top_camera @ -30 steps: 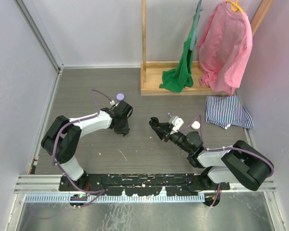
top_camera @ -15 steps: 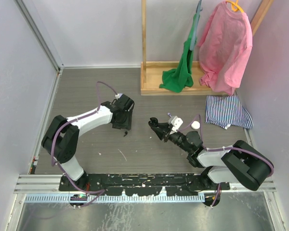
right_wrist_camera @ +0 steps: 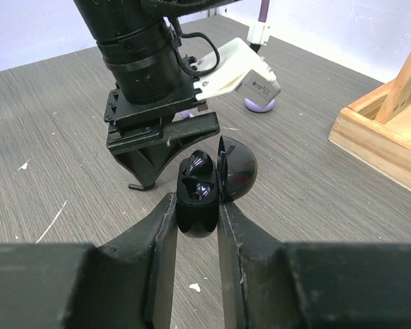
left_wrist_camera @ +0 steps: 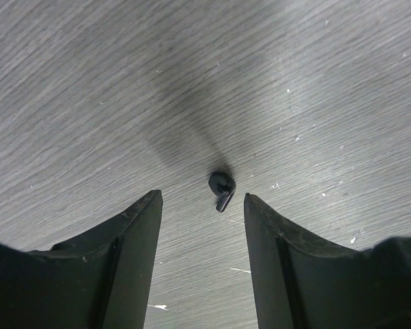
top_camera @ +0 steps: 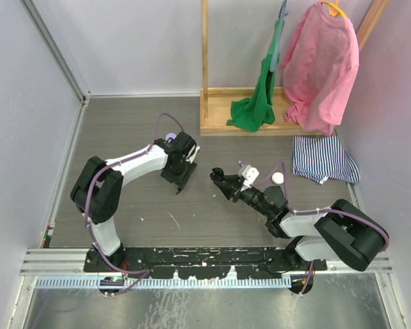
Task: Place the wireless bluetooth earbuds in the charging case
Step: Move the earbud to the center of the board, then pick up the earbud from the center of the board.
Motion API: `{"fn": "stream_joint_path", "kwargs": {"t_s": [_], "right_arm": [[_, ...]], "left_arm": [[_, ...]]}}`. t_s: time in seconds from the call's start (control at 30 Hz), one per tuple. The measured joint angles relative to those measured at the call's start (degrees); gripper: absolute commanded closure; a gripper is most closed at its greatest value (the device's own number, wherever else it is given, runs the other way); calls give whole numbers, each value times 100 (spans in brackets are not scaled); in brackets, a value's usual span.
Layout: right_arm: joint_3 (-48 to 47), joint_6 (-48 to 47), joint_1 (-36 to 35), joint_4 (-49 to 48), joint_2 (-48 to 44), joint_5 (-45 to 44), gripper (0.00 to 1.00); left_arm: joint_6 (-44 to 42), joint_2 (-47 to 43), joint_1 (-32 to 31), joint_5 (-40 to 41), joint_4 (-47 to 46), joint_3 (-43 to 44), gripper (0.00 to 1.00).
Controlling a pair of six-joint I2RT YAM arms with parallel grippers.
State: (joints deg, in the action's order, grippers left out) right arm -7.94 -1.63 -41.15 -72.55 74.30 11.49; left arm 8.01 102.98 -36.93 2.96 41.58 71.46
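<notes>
A tiny black earbud [left_wrist_camera: 222, 187] lies on the grey table just beyond my left gripper [left_wrist_camera: 202, 199], in line with the gap between its tips. That gripper is open and holds nothing. In the top view the left gripper [top_camera: 179, 184] points down at the table left of centre. My right gripper [right_wrist_camera: 196, 200] is shut on the black charging case [right_wrist_camera: 195, 185], held above the table with its lid [right_wrist_camera: 238, 168] swung open to the right. One glossy black earbud [right_wrist_camera: 200, 164] sits in the case. From above, the right gripper [top_camera: 219, 180] hovers a short way right of the left one.
A lilac round case [right_wrist_camera: 260, 103] stands on the table behind the left wrist. A white round case [top_camera: 279, 177] rests by the right arm. The wooden rack [top_camera: 222, 123] with green and pink garments and a striped cloth [top_camera: 323, 159] fill the back right.
My left gripper went from shut to open, leaving the black earbud on the table. The left wrist swung right and back, with the lilac case peeking out behind it. The right arm held still.
</notes>
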Motion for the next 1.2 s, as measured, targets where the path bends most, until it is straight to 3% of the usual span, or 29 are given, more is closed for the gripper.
{"fn": "stream_joint_path", "kwargs": {"t_s": [0.47,1.2], "right_arm": [[-20,0,0,66,33,24,94],[-22,0,0,68,35,66,94]], "left_arm": [[-496,444,-138,-46,74,199,65],[-413,726,-289,28,319,409,75]]}}
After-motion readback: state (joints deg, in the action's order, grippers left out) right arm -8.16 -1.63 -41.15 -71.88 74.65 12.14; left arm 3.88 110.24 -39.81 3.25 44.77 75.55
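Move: The earbud lies on the board almost under the open left fingers, about 3 cm down, 1 cm nearer the base and 1 cm to the right. The charging case held in the right gripper is roughly 12 cm to the left hand's right, 4 cm back and 11 cm higher; the lilac disc lies some 19 cm ahead and 3 cm to the left, 4 cm down. From the right hand, the earbud is about 11 cm left, 3 cm ahead and 14 cm below. Lower the left gripper about 2.5 cm onto the earbud, easing it roughly 1 cm right and 1 cm back to centre the bud between the fingertips. Turn the wrist slightly clockwise as you start down, and close the fingers from about half open to a quarter, so the tips come up against both sides of the bud. ##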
